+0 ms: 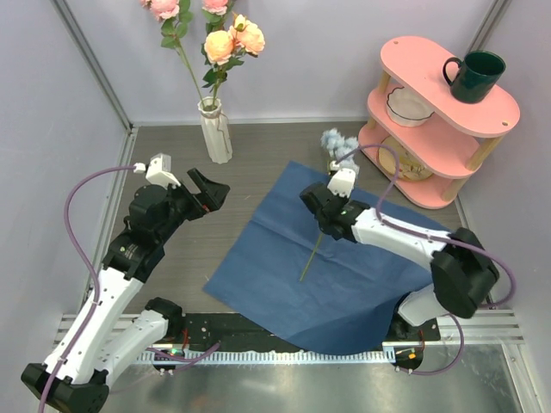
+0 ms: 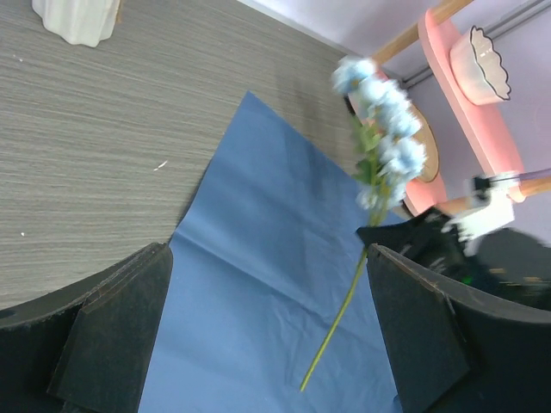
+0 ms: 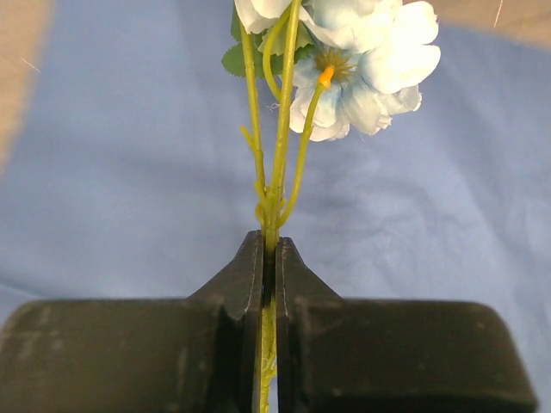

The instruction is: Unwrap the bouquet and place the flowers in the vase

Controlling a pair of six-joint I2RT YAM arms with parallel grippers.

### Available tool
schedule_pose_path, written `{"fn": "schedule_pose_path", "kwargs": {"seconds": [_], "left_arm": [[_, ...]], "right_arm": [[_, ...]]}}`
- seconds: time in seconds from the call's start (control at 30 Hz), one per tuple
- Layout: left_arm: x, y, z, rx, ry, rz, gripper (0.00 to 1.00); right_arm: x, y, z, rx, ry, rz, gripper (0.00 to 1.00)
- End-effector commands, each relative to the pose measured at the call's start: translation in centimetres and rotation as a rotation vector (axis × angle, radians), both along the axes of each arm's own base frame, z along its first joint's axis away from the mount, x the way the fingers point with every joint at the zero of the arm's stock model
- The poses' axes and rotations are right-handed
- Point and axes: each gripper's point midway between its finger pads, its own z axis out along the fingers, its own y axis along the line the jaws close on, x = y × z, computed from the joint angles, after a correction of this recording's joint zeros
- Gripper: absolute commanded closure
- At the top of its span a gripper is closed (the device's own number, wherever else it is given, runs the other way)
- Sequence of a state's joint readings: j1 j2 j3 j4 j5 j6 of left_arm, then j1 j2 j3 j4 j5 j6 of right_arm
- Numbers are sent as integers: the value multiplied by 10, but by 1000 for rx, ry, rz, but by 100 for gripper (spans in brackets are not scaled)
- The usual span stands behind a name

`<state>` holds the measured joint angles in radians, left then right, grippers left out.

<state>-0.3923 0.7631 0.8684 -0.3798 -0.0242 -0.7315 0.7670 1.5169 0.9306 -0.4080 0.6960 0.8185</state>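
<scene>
The bouquet's blue paper wrap (image 1: 344,284) lies spread flat on the table. My right gripper (image 1: 326,221) (image 3: 269,245) is shut on the green stem (image 3: 276,155) of a pale blue flower (image 1: 337,144) (image 3: 370,60), holding it over the paper. The stem's lower end (image 1: 306,268) hangs free. The cream ribbed vase (image 1: 215,131) stands at the back and holds pink and peach roses (image 1: 231,39). My left gripper (image 1: 209,191) (image 2: 265,254) hovers open and empty left of the paper, facing the blue flower (image 2: 383,129).
At the back right stands a pink three-tier shelf (image 1: 448,86), with a dark green mug (image 1: 473,76) on top and a white bowl (image 1: 409,105) on the middle tier. Pale walls with metal posts close in the table on three sides.
</scene>
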Motion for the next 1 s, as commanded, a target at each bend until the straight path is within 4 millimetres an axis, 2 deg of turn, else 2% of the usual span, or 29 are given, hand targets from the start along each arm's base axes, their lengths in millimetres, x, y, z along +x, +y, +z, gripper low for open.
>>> {"fn": "schedule_pose_path", "kwargs": {"seconds": [0.0,0.03,0.07,0.13,0.17,0.27,0.37,0.4,0.43,0.47,0.5,0.53,0.57,0.6,0.7,0.77,0.83,0.87,0.97], "left_arm": [[-4,-2,20,-40,-48,-13,0],[-4,-1,20,-39,-47,-11,0],[-5,-1,26,-45,-56,-11,0],[-10,-5,28,-48,-48,-43,0],[-11,-4,32,-44,-58,-46,0],[-16,-3,42,-28,-78,-59,0],[-23,-10,53,-29,-105,-119,0],[-23,-14,59,-32,-130,-145,0],[-24,-19,64,-42,-146,-172,0],[-26,-25,69,-55,-165,-208,0],[-30,-36,83,-96,-213,-277,0],[-31,-44,88,-120,-228,-316,0],[-32,-50,94,-143,-246,-353,0],[-37,-60,110,-177,-306,-419,0],[-36,-75,125,-235,-341,-493,2],[-33,-87,130,-256,-356,-524,3],[-30,-96,137,-283,-377,-538,4],[-29,-107,133,-291,-362,-564,4],[-33,-127,141,-299,-389,-608,4]], "right_arm": [[36,2,154,87,-401,8,99],[38,6,174,116,-451,35,99],[43,13,212,196,-554,50,99],[40,18,257,269,-654,104,99],[40,21,291,349,-741,103,99],[31,32,344,482,-891,189,99],[22,43,369,530,-992,296,99],[19,48,369,527,-998,338,99],[14,60,354,492,-986,433,99],[8,67,354,488,-1017,496,99],[5,72,349,487,-1026,534,99],[1,81,337,493,-1008,599,99],[-2,87,333,509,-989,631,99],[-4,93,329,513,-973,670,99],[-29,121,328,538,-956,898,99],[-43,127,329,550,-966,985,99],[-50,125,326,564,-988,999,99],[-52,123,325,569,-994,1001,99],[-62,120,327,587,-1030,1029,99]]}}
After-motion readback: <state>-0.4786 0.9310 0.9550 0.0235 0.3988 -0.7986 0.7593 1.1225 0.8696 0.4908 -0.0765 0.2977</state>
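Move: Between the shut right fingers is already the blue flower's stem, held low over the blue wrapping sheet, whose middle lies some 13 cm back, 2 cm left and 8 cm below. The open left gripper waits about 29 cm left of the right hand, 4 cm back and 20 cm higher. From the right hand the vase is some 13 cm ahead and 29 cm left; from the left hand, about 17 cm straight ahead. The left hand's aim, the stem, lies roughly 29 cm right, 4 cm ahead and 20 cm below. Whipping the blue flower up off the sheet, the right hand climbs nearly 35 cm, fingers tipping up, then sinks some 5 cm while swinging left about 10 cm and turning counter-clockwise towards the left gripper, its pinch on the stem kept. Starting later, the left hand rises and moves right to meet the stem, turning clockwise some 30 degrees with fingers still wide open. ##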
